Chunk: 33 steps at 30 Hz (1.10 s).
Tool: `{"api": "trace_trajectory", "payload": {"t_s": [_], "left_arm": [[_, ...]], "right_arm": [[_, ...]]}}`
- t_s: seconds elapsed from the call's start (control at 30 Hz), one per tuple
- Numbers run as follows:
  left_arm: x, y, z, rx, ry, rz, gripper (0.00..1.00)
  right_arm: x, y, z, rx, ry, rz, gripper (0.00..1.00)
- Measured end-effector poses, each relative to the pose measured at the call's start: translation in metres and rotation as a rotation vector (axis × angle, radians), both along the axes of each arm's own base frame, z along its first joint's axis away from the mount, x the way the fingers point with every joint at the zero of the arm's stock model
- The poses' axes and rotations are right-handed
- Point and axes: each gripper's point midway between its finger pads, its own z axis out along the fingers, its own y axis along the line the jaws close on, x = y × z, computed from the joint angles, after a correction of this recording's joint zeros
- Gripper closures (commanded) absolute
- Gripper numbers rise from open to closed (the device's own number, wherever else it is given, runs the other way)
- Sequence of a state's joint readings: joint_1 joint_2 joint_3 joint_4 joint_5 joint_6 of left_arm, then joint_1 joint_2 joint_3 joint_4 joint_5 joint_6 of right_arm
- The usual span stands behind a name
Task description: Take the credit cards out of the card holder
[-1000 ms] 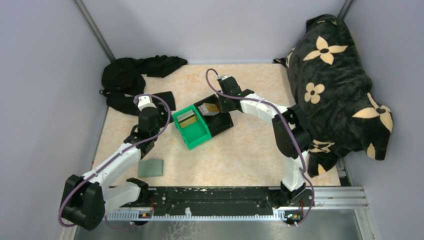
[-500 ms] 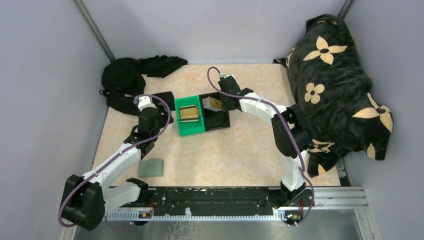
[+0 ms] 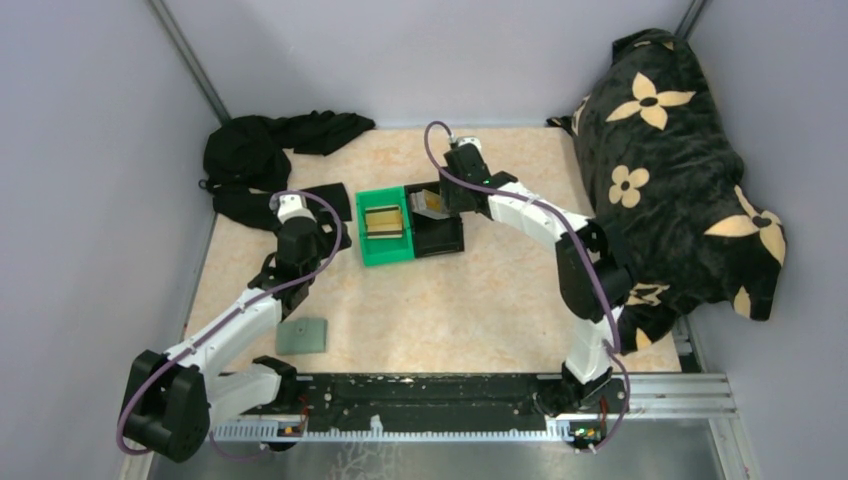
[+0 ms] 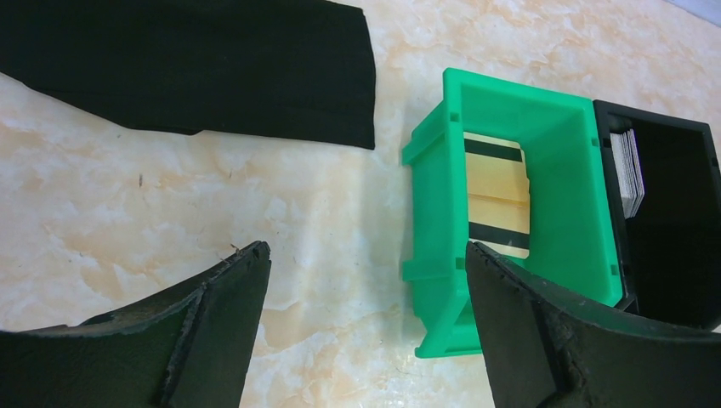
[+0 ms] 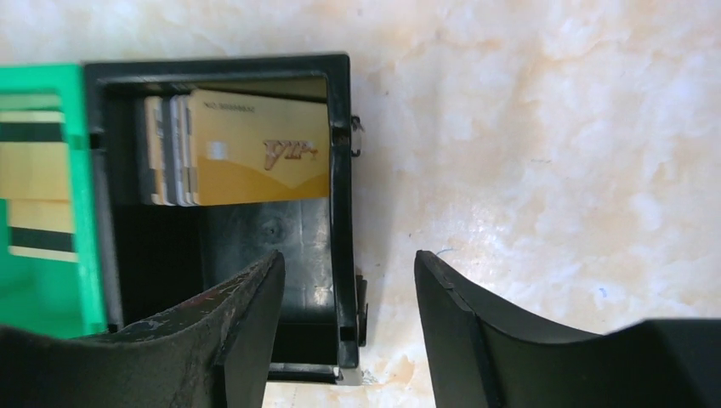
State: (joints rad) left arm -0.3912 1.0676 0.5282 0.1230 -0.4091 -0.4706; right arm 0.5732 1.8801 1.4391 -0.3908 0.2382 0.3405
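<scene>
The grey-blue card holder (image 3: pixel 303 335) lies flat on the table beside my left forearm. Two gold credit cards (image 4: pixel 497 195) with dark stripes lie in the green bin (image 4: pixel 561 119). A gold credit card (image 5: pixel 259 161) leans against several pale ones (image 5: pixel 170 153) at the far end of the black bin (image 5: pixel 340 170). My right gripper (image 5: pixel 349 259) is open and holds nothing, its jaws either side of that bin's right wall. My left gripper (image 4: pixel 366 251) is open over bare table just left of the green bin.
The green bin (image 3: pixel 385 250) and black bin (image 3: pixel 445 240) stand side by side mid-table. Black cloth (image 3: pixel 270 150) lies at the back left, reaching close ahead of my left gripper. A flowered black blanket (image 3: pixel 670 150) is heaped on the right.
My right gripper has opened and left the gold card in the black bin. Both bins have turned square to the table and shifted back. My left gripper has opened a little wider.
</scene>
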Motion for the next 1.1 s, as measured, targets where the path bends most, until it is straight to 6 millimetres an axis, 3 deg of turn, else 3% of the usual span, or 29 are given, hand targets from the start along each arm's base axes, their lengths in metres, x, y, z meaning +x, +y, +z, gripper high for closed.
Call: {"api": "trace_trajectory", "payload": {"t_s": [0.07, 0.2, 0.3, 0.47, 0.6, 0.7, 0.93, 1.1], "left_arm": [[0.0, -0.001, 0.0, -0.002, 0.0, -0.005, 0.1], [0.0, -0.002, 0.0, -0.007, 0.0, -0.007, 0.12], [0.0, 0.0, 0.003, -0.013, -0.008, 0.005, 0.14], [-0.005, 0.013, 0.01, -0.026, -0.025, 0.084, 0.11], [-0.01, 0.021, 0.014, -0.048, -0.031, 0.137, 0.11], [-0.012, 0.022, 0.014, -0.06, -0.029, 0.144, 0.11], [-0.017, 0.025, 0.004, -0.05, 0.003, 0.155, 0.1], [-0.018, 0.025, 0.003, -0.048, 0.006, 0.157, 0.1]], "right_arm": [[0.0, 0.0, 0.017, 0.011, -0.035, 0.003, 0.51], [-0.004, 0.003, 0.058, 0.035, -0.119, 0.024, 0.99], [-0.009, 0.019, 0.08, 0.062, -0.157, 0.071, 1.0], [-0.015, 0.08, 0.1, 0.11, -0.184, 0.196, 1.0], [-0.028, 0.131, 0.083, 0.121, -0.147, 0.306, 1.0], [-0.038, 0.158, 0.052, 0.126, -0.08, 0.371, 1.0], [-0.049, 0.166, -0.027, 0.087, 0.103, 0.41, 1.0], [-0.053, 0.168, -0.044, 0.088, 0.151, 0.416, 1.0]]}}
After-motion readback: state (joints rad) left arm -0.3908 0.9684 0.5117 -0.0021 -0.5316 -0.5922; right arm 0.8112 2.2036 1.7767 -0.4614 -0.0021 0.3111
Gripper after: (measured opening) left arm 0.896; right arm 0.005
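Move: Lying flat in the green holder, the credit cards are about 17 cm to the right hand's left, level with it and some 9 cm below. The upright card stack in the black holder is about 6 cm left, 3 cm ahead and 6 cm below; the black holder's own middle is 5 cm left, level with the hand and 6 cm down. From the left hand, the flat cards lie roughly 11 cm right, 6 cm ahead and 12 cm lower. Rising about 10 cm off the black holder's right wall while its fingers shut, the right hand arcs some 17 cm left over that holder, easing 5 cm back and turning roughly 25 degrees counter-clockwise. It then sinks about 14 cm to the green holder, closed fingertips by the near edge of the flat cards; contact can't be seen. The empty left hand backs away a couple of centimetres left and back, fingers open. ##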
